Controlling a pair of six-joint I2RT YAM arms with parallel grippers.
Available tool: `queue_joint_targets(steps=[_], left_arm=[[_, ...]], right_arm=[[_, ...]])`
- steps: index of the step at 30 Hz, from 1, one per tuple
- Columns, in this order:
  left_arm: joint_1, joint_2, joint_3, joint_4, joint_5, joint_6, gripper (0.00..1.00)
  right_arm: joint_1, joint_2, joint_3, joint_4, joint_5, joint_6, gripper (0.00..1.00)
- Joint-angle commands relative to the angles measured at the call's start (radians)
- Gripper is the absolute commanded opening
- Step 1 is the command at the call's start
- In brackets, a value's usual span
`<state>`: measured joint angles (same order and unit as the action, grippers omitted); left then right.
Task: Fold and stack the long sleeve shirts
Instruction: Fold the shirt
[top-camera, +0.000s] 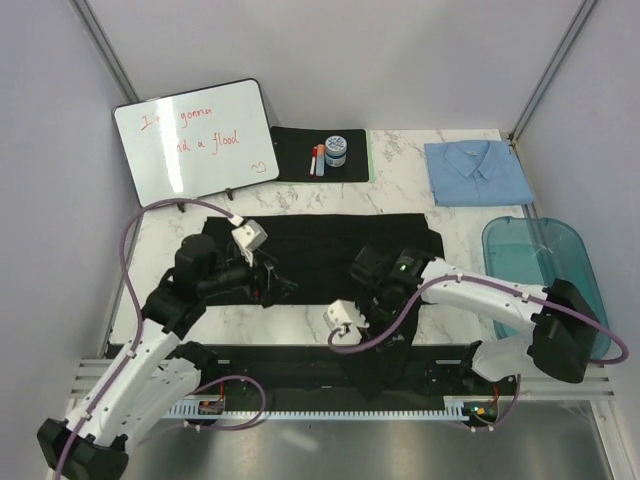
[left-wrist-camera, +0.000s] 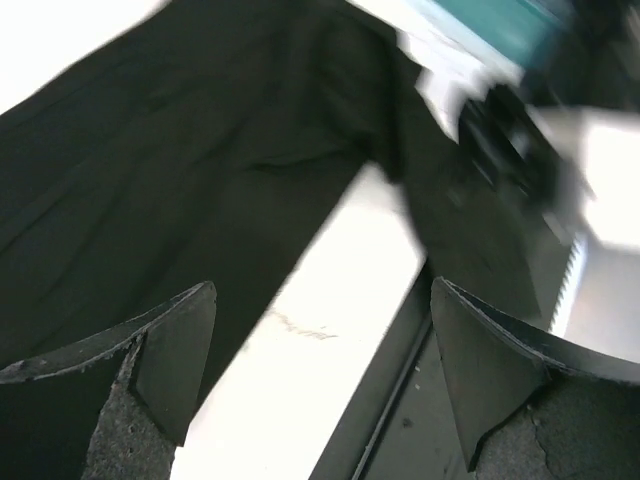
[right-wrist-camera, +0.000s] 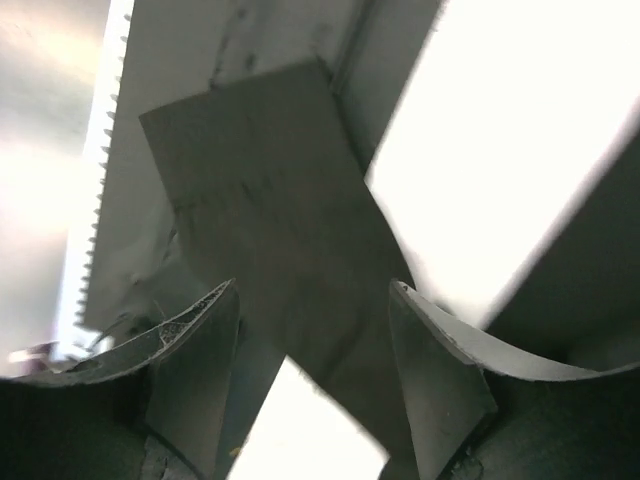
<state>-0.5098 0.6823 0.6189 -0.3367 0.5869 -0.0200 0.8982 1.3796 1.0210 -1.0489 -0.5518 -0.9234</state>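
Note:
The black long sleeve shirt (top-camera: 330, 245) lies spread across the middle of the table, and one part of it hangs over the front edge (top-camera: 385, 350). The light blue shirt (top-camera: 477, 171) lies folded at the back right. My left gripper (top-camera: 272, 283) hovers over the black shirt's near left edge. In the left wrist view it (left-wrist-camera: 322, 290) is open, with black cloth (left-wrist-camera: 150, 180) to its left and bare table between the fingers. My right gripper (top-camera: 372, 300) is near the shirt's front edge. It (right-wrist-camera: 313, 288) is open above a strip of black fabric (right-wrist-camera: 270, 220), not gripping it.
A whiteboard (top-camera: 195, 140) stands at the back left. A black green-edged mat (top-camera: 295, 160) holds a marker (top-camera: 318, 160) and a jar (top-camera: 335, 152). A teal bin (top-camera: 545, 270) sits at the right edge. A toothed rail (top-camera: 330, 405) runs along the front.

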Motion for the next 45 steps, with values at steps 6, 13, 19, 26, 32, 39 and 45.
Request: queue_joint_targets(steps=[6, 13, 19, 26, 32, 39, 45], left_arm=[[0.307, -0.01, 0.054, -0.088, 0.1, -0.129, 0.95], [0.318, -0.013, 0.042, -0.078, 0.149, -0.123, 0.95], [0.317, -0.004, 0.038, -0.074, 0.169, -0.124, 0.95], [0.318, -0.012, 0.039, -0.076, 0.174, -0.12, 0.95], [0.317, 0.002, 0.047, -0.091, 0.172, -0.103, 0.94], [0.326, 0.022, 0.094, -0.093, 0.137, -0.113, 0.93], [0.338, 0.13, 0.244, -0.117, 0.068, -0.072, 0.95]], right_arm=[[0.324, 0.013, -0.163, 0.374, 0.145, -0.038, 0.67], [0.357, 0.052, -0.203, 0.417, 0.165, -0.095, 0.7], [0.363, 0.119, -0.196, 0.414, 0.164, -0.137, 0.7], [0.364, 0.171, -0.203, 0.389, 0.148, -0.18, 0.64], [0.364, 0.177, -0.17, 0.336, 0.154, -0.172, 0.12], [0.283, 0.085, 0.026, 0.192, 0.162, -0.075, 0.0], [-0.049, 0.076, 0.402, 0.168, 0.132, 0.049, 0.0]])
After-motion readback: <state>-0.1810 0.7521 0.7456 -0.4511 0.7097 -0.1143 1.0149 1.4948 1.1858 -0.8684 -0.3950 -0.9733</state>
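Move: The sleeve end I'm after lies over the dark strip beyond the table's front edge, about 6 cm back, 3 cm left and 9 cm below my open right hand. The table's front edge runs some 3 cm behind this hand. The folded shirt body is centred roughly 16 cm ahead and 14 cm left of it, both about 10 cm lower. From my left hand the sleeve end lies around 16 cm back, 17 cm right and 19 cm down. I sink my open right hand about 9 cm, drawing back some 5 cm and a little left with a 25-degree counter-clockwise turn, and pinch the sleeve just above its cuff. Then I lift it some 8 cm, forward towards the shirt body and slightly left, turning partly back. My open, empty left hand backs off about 5 cm left and a bit forward, hovers, then starts to rise. ##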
